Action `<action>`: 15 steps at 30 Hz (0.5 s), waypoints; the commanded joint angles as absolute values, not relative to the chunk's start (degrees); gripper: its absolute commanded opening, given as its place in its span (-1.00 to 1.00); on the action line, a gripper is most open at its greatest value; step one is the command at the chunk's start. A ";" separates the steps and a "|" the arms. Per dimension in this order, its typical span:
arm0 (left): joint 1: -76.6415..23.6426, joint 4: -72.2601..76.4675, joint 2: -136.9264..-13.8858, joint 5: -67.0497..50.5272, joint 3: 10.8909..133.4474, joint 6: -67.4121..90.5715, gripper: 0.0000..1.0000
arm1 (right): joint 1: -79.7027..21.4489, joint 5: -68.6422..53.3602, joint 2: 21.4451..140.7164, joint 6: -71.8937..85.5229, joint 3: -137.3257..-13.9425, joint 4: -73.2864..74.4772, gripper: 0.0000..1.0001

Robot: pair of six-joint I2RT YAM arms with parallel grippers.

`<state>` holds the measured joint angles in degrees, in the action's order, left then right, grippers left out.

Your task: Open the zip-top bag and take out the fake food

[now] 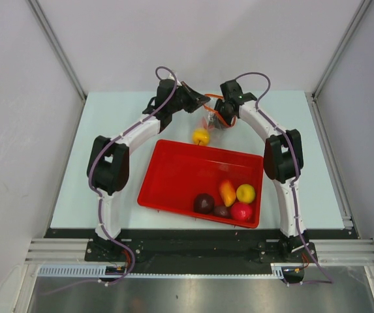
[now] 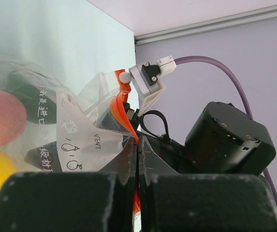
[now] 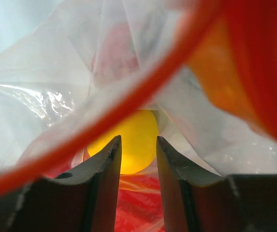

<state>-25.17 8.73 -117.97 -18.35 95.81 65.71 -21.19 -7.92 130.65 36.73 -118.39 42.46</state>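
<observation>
The zip-top bag (image 1: 211,120) hangs above the table between my two grippers, past the tray's far rim. My left gripper (image 2: 138,145) is shut on its orange-red zip strip (image 2: 121,113); the clear printed plastic (image 2: 80,130) spreads out to the left. My right gripper (image 3: 138,140) is open inside the bag's mouth, under the zip strip (image 3: 128,104), with nothing between its fingers. A yellow fake food (image 3: 136,128) lies just beyond its fingertips and shows low by the bag (image 1: 201,136); I cannot tell whether the plastic encloses it. A pink piece (image 2: 3,116) shows behind the plastic.
The red tray (image 1: 173,176) lies in front of the bag. Several fake foods sit in its near right corner: maroon (image 1: 204,203), orange (image 1: 227,192), yellow (image 1: 245,193), red (image 1: 241,210). Both arms reach around the tray's sides.
</observation>
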 commanded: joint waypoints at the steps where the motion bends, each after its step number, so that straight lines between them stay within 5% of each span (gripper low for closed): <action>1: -25.05 10.11 -115.66 -17.14 98.17 64.86 -1.00 | -20.74 -12.30 129.37 34.72 -117.51 40.26 -0.16; 15: -27.24 9.93 -115.05 -18.11 96.15 68.12 -1.00 | -19.34 -13.18 129.99 41.48 -105.75 14.96 0.67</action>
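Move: My right hand is already in the mouth of the zip-top bag. The red food with the green top lies about 3 cm ahead of it, 4 cm left and 6 cm below. The yellow food lies some 3 cm back, 5 cm left and 7 cm below, and the red tray's middle about 21 cm back, 5 cm left and 9 cm down. From my left hand, the red food is roughly 2 cm ahead and 18 cm below, hardly to either side. I spread my right fingers from about a third open to wide, working the hand some 3 to 4 cm down, left and forward through the mouth towards the red food, while the wrist swings about 10 degrees so the fingertips point more forward and left. My left fingers stay shut on the orange zip rim and ease it about 1.5 cm right and slightly back. ##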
